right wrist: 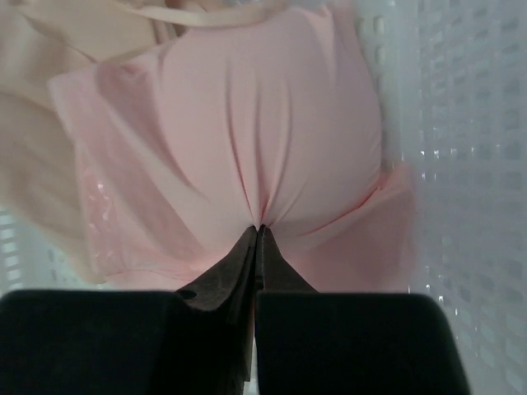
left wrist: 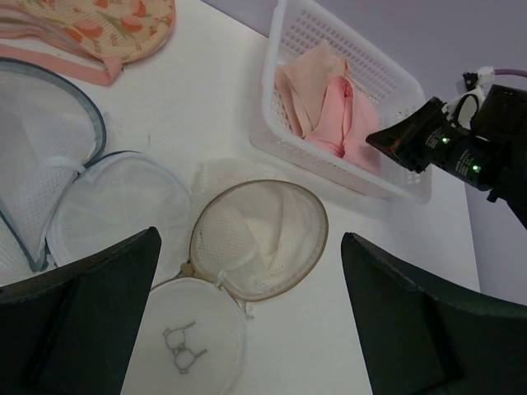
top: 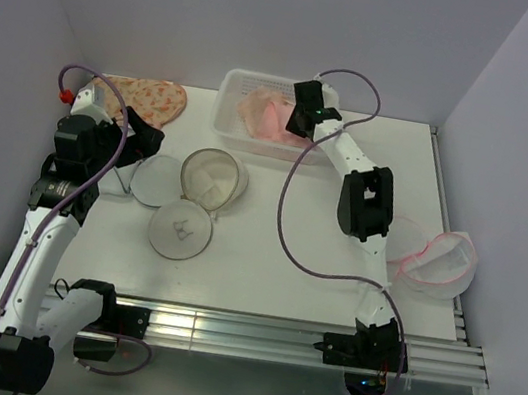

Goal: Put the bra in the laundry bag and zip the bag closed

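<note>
The pink bra (top: 269,117) (left wrist: 342,111) (right wrist: 263,123) lies in a white basket (top: 226,100) (left wrist: 272,82) at the back of the table, beside a beige garment. My right gripper (top: 293,124) (right wrist: 260,229) reaches into the basket and is shut on a pinched fold of the bra. The laundry bag (top: 213,179) (left wrist: 259,234), with its pinkish-tan zip rim, lies unzipped mid-table. Its lid (top: 180,230) (left wrist: 188,350), which bears the black line drawing, is folded out toward the near side. My left gripper (top: 142,137) (left wrist: 251,237) hovers wide open to the left of the bag, empty.
Grey-rimmed mesh bags (top: 153,179) (left wrist: 49,181) lie left of the laundry bag. A floral orange bra (top: 151,98) (left wrist: 99,25) sits at the back left. A pink-rimmed mesh bag (top: 436,262) lies at the table's right edge. Walls close in on three sides.
</note>
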You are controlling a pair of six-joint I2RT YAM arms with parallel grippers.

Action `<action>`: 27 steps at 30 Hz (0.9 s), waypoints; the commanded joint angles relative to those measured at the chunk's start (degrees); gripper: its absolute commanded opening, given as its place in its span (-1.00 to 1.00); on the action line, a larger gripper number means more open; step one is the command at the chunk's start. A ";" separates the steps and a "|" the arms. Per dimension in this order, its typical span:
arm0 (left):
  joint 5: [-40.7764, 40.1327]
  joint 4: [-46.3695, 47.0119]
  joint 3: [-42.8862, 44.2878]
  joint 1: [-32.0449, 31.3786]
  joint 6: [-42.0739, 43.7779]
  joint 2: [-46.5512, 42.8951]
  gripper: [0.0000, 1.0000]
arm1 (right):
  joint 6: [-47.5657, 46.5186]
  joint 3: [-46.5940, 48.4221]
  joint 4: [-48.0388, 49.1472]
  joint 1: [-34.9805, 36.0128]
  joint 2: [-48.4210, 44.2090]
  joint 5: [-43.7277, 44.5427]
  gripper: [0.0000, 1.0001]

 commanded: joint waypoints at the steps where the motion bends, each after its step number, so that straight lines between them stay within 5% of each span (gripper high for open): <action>1: 0.82 2.30 0.23 0.29 -0.37 0.11 0.98 | -0.84 -0.81 4.62 1.18 -9.90 1.88 -1.00; 15: 0.90 2.30 0.14 0.29 -0.28 -0.07 0.98 | -3.04 -5.29 7.78 3.55 -25.82 4.25 -1.00; 27: 1.43 2.48 0.23 0.29 -0.28 -0.86 0.98 | -6.21 -21.72 11.56 10.84 -48.14 11.19 -1.00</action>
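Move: The right hand already has the pink bra pinched near the right side of the basket, whose middle lies about 5 cm left and 2 cm ahead. The open round laundry bag is some 19 cm left and 16 cm back, its flipped lid about 23 cm left and 30 cm back; the peach bra is 12 cm left, 4 cm ahead. From the idle left hand, the bag lies about 11 cm ahead, 10 cm right and 22 cm below. Keeping its shut fingers pinched on the pink bra, the right hand pulls it almost straight up from the basket, quickly at first, while the fingers tip upward from their steep downward slant. After some 20 cm of rise it also draws back towards the robot, ending about 29 cm higher and 12 cm nearer its base, the fingers tipped up nearly 30 degrees in all. ##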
